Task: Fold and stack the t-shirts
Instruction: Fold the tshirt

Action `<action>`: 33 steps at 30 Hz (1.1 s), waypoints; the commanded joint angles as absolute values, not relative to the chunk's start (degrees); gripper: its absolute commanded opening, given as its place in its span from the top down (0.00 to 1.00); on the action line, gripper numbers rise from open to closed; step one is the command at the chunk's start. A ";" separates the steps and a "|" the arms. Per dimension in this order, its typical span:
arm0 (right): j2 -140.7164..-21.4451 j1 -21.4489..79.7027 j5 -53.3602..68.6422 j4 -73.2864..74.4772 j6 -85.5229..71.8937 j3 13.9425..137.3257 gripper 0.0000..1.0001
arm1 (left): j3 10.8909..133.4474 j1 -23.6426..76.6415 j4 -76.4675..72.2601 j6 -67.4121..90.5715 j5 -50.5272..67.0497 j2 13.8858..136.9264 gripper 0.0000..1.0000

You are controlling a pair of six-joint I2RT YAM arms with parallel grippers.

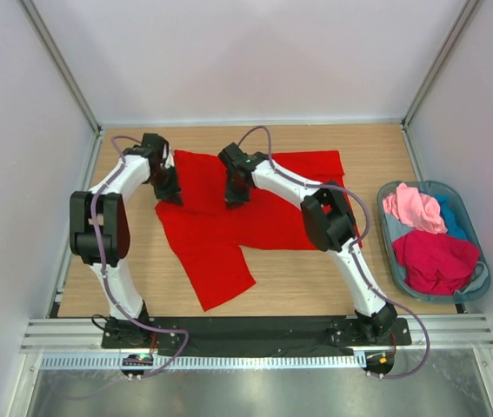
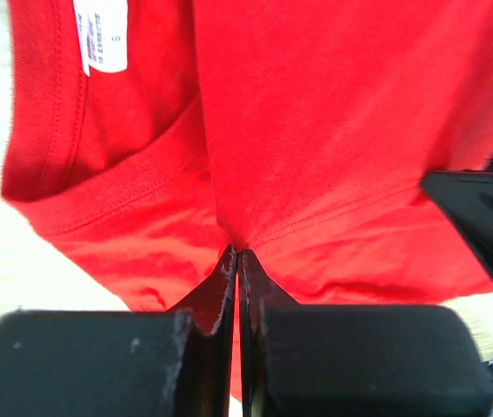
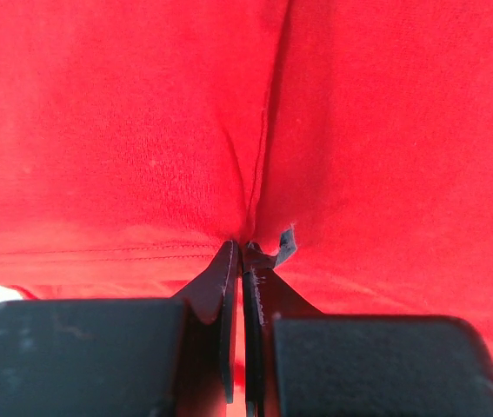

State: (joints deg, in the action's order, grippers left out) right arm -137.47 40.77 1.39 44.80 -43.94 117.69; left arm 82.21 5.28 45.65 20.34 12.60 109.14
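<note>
A bright red t-shirt (image 1: 229, 221) lies spread on the wooden table, one sleeve pointing toward the near edge. My left gripper (image 1: 169, 193) is shut on the cloth at its left side, beside the neck opening; in the left wrist view the jaws pinch a fold of the red t-shirt (image 2: 316, 130) just below the collar, with the white neck label (image 2: 101, 33) above. My right gripper (image 1: 236, 196) is shut on a pinch of the same red t-shirt (image 3: 142, 130) near its middle, by a stitched hem. Pink (image 1: 415, 208), teal (image 1: 453, 217) and crimson (image 1: 436, 259) t-shirts lie bunched in the basket.
The translucent blue-grey basket (image 1: 477, 287) stands on the table's right side. White walls and metal posts enclose the table at the back and on both sides. Bare wood shows left of the shirt and between the shirt and the basket.
</note>
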 commanded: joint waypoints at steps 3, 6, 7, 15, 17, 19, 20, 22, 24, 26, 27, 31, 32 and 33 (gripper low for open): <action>-130.35 41.22 0.26 45.88 -40.79 117.95 0.99 | 84.73 5.98 47.98 20.30 11.51 103.54 1.00; -128.94 41.13 -2.02 45.97 -40.17 116.28 0.99 | 84.20 6.33 49.13 20.65 11.16 102.31 1.00; -128.15 41.13 -2.46 45.97 -39.82 115.50 0.99 | 84.03 6.42 49.39 20.74 11.25 102.04 1.00; -124.19 40.96 -2.29 45.97 -38.06 112.07 0.99 | 79.98 8.70 50.01 23.20 11.08 98.62 1.00; -122.97 40.96 -2.02 45.44 -37.88 109.70 0.99 | 78.32 9.49 50.10 23.73 10.90 97.56 1.00; -122.26 40.87 -1.58 44.74 -37.71 108.20 0.99 | 76.39 10.02 50.27 24.26 10.37 96.77 1.00; -121.99 40.96 -1.50 44.39 -37.71 106.80 0.99 | 75.77 10.45 50.19 24.43 9.94 96.51 1.00; -121.20 40.96 -0.97 43.77 -37.62 104.78 0.99 | 74.36 10.81 49.92 24.96 9.67 95.89 1.00; -120.68 40.96 -0.70 42.90 -37.44 103.63 0.99 | 72.87 11.07 50.01 25.14 9.06 95.80 1.00; -120.50 40.87 -0.70 42.36 -37.44 102.05 0.99 | 71.55 11.34 49.92 25.31 8.53 95.54 1.00; -120.41 40.87 -0.70 41.67 -37.53 101.52 0.99 | 71.11 11.42 49.75 25.49 8.26 95.54 1.00; -121.02 40.96 1.41 40.52 -37.44 99.85 0.99 | 69.70 11.69 49.04 25.66 8.17 96.06 1.00; -121.11 40.96 1.32 40.43 -37.44 99.76 0.99 | 69.61 11.78 48.87 25.84 8.17 96.50 1.00; -121.37 40.96 1.23 40.34 -37.27 99.67 0.99 | 69.52 11.78 48.61 25.93 8.43 97.11 1.00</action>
State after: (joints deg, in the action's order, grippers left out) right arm -124.40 41.04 1.65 41.85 -38.85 99.83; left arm 69.63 11.73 48.56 25.36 10.04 97.73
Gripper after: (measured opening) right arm 0.082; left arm 0.005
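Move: Both hands already pinch the red t-shirt's folded-over layer, one at each end of its stitched edge. From the left hand, the near sleeve lies about 21 cm back, 10 cm right and 4 cm lower; the collar label is some 6 cm ahead and 5 cm left. From the right hand, that sleeve is about 20 cm back and 5 cm left, while the body's near edge is roughly 13 cm back and 12 cm right, both just below. Keep both grippers shut on the stitched edge and lift it, the left by about 3.5 cm and the right by some 5 cm. Then draw it back towards the t-shirt's near side, easing rightward and sinking again, the left hand going back about 8 cm and the right only 4 or 5, nearly as much of it sideways. ##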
